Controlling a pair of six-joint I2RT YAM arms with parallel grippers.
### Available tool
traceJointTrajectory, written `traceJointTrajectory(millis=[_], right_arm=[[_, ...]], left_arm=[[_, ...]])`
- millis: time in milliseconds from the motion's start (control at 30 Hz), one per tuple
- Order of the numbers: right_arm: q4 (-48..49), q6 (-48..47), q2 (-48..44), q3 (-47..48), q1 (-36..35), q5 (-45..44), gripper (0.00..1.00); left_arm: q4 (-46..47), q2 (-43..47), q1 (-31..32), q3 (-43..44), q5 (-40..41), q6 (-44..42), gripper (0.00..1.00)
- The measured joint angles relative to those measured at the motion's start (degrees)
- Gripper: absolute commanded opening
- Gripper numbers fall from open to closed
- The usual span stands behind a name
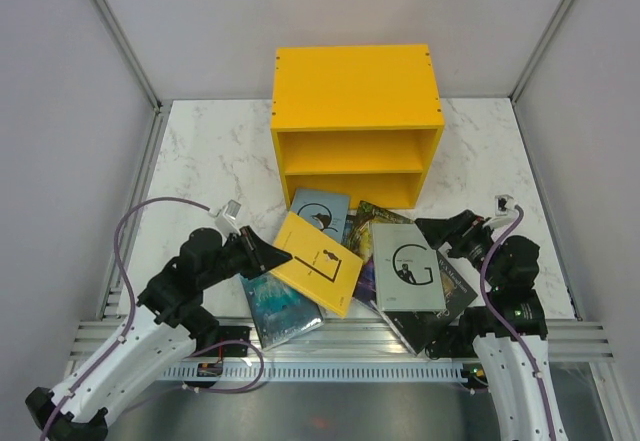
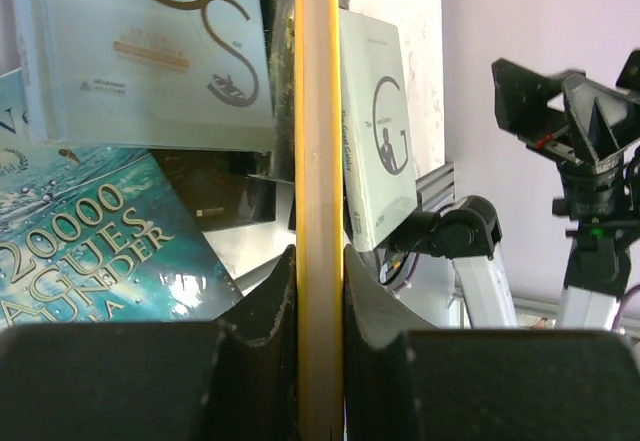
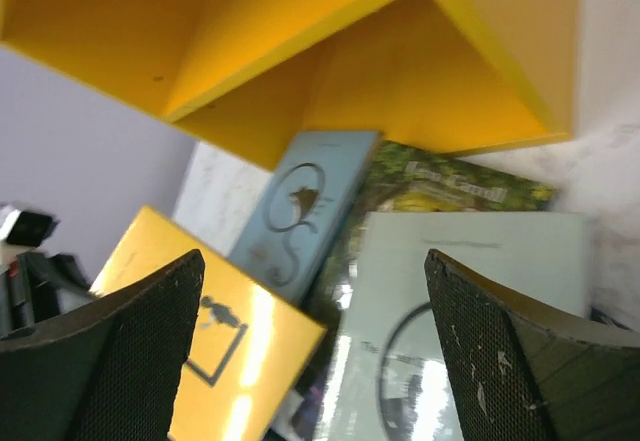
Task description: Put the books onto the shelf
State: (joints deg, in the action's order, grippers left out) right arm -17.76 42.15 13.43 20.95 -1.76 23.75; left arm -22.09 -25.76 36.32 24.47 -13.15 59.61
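Observation:
The yellow shelf [image 1: 355, 111] stands at the back centre, both compartments open toward me and empty. Several books lie piled in front of it. My left gripper [image 1: 272, 253] is shut on the left edge of the yellow book [image 1: 320, 264]. In the left wrist view that book's edge [image 2: 318, 141] runs straight up between the closed fingers [image 2: 268, 301]. The grey "G" book [image 1: 405, 266] lies to the right. My right gripper [image 1: 437, 231] hovers open over its far edge, holding nothing. A pale blue book [image 1: 320, 211] and a blue ocean book [image 1: 282, 308] lie nearby.
A dark green-covered book [image 3: 450, 186] lies under the grey one [image 3: 460, 301], close to the shelf's lower opening [image 3: 420, 91]. Another dark cover [image 1: 445, 301] pokes out near the front rail [image 1: 330, 346]. Grey walls enclose the marble table [image 1: 210, 156].

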Motion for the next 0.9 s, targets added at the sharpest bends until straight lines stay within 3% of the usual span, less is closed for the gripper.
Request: traceJointTrajectory(millis=[200,433,700,900], right_arm=[[16.6,9.6,4.6,-2.0,0.0,15.1,0.98],[26.7,14.8,8.2,-2.1,-0.8,28.2,0.98],[35.0,20.6,7.8,-5.3,-5.8,31.8,0.98],[41.6,26.0,7.7,-9.6,-14.0,31.1,0.97]], left_arm=[[-4.3,-3.8,0.0,9.7,-3.5,-5.4,0.02],[2.8,-7.0,-0.3,12.0,-15.0,-6.0,0.02],[16.5,-10.2,-0.3,10.3,-24.8,-3.2,0.02],[23.5,-13.6,-0.3,9.9,-27.7,-0.9,0.02]])
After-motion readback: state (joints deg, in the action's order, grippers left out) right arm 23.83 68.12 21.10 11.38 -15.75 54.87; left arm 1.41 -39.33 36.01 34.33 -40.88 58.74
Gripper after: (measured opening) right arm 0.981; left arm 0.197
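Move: The yellow book is already pinched by its left end in the left hand, its middle about 8 cm to the right and 3 cm below; the open right gripper it is brought to waits some 38 cm to the right, 7 cm farther out and 3 cm higher. From the right hand the yellow book lies about 30 cm left, 7 cm back and 6 cm lower, with the grey G book 5 cm left, 5 cm back and 13 cm down. The 20000 Leagues book is roughly 6 cm back, 2 cm left and 12 cm below the left hand. The yellow book is raised about 12 cm off the pile and carried some 6 cm right and slightly back by the left hand, which keeps its pinch while turning clockwise and tipping its fingers up. To meet it, the right hand swings left and back about 10 cm each, rising 5 cm and turning some 45 degrees counter-clockwise, fingers kept wide open to bring them around the book's free end. ##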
